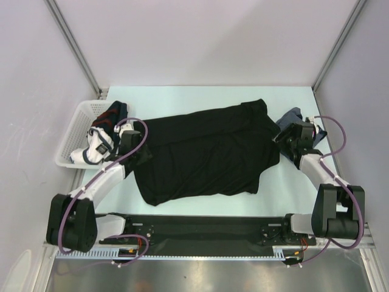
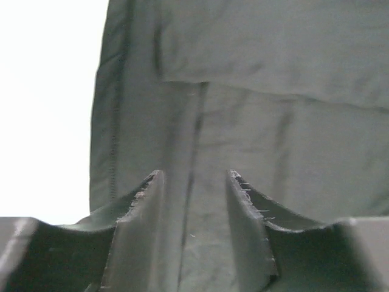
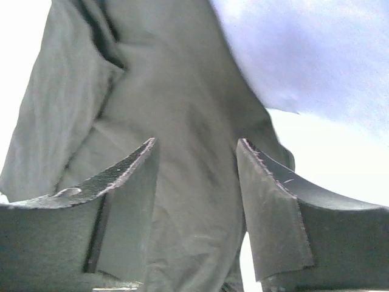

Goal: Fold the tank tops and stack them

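Note:
The black tank top lies spread flat across the middle of the table, folded over along its far edge. My left gripper hangs over its left edge, jaws open, with black cloth lying flat under the gap of the gripper. My right gripper stands at the right edge, jaws also open over dark cloth, nothing pinched in the gripper. The blue-grey tank top lies bunched just behind the right gripper, and it shows as pale blue cloth in the right wrist view.
A white plastic basket stands at the table's left edge with dark red, navy and white clothes in it. Side walls close in the table on both sides. The arms' black base rail runs along the near edge.

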Controlling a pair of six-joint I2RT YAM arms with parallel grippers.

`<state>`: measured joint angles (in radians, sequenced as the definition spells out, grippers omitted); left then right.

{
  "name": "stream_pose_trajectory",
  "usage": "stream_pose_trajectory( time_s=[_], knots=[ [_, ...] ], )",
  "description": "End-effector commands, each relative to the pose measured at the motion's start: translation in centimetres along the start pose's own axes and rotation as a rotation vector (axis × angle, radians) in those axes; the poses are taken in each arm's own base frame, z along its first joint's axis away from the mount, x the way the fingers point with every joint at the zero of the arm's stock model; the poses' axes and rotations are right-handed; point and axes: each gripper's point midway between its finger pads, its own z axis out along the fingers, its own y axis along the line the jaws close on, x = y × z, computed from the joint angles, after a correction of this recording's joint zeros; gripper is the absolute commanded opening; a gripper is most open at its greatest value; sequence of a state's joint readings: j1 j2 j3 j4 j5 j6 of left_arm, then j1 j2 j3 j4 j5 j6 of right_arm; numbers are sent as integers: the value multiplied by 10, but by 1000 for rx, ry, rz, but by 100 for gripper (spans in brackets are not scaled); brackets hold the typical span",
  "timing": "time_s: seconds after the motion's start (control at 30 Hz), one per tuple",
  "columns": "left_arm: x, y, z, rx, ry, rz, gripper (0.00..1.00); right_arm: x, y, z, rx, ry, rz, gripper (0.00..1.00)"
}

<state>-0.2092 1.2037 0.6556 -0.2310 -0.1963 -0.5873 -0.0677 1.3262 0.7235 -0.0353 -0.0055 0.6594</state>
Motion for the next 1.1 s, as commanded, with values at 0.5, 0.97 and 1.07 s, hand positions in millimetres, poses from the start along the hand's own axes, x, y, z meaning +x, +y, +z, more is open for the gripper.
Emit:
stream_pose_trajectory(
  time_s=[0.5,0.97,1.07],
  knots=[
    [-1,-19,35,73,109,20,23,17,-63,35,197,8,242,28],
    [1,-27,58,63,158,44,21,12,-92,64,283,-6,337,14],
    [1,-25,63,42,166,53,21,15,-91,68,272,10,330,18]
  ],
)
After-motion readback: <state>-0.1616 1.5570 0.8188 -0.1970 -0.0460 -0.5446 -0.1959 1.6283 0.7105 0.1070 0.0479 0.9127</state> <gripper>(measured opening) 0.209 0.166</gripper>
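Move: The black tank top's right edge lies about 5 cm to the right of the right hand, 1 cm ahead and some 9 cm below; the folded blue tank top's middle is about 11 cm right and 10 cm ahead, the right end of the black flap about 9 cm ahead and 6 cm left. The black flap's left corner lies roughly 7 cm ahead of the left hand, 2 cm to its left and 7 cm below; the white basket is 22 cm left and 12 cm ahead. Towards the black tank top's right edge, beside the blue top, the right hand sinks about 9 cm while sliding some 5 cm right, easing back, then forward about 3 cm once low; it turns clockwise about 20 degrees, fingers closing nearly shut at the edge. Over the black top the left hand sinks and then creeps forward towards the flap's corner, its fingers narrowing; its contact can't be seen. ##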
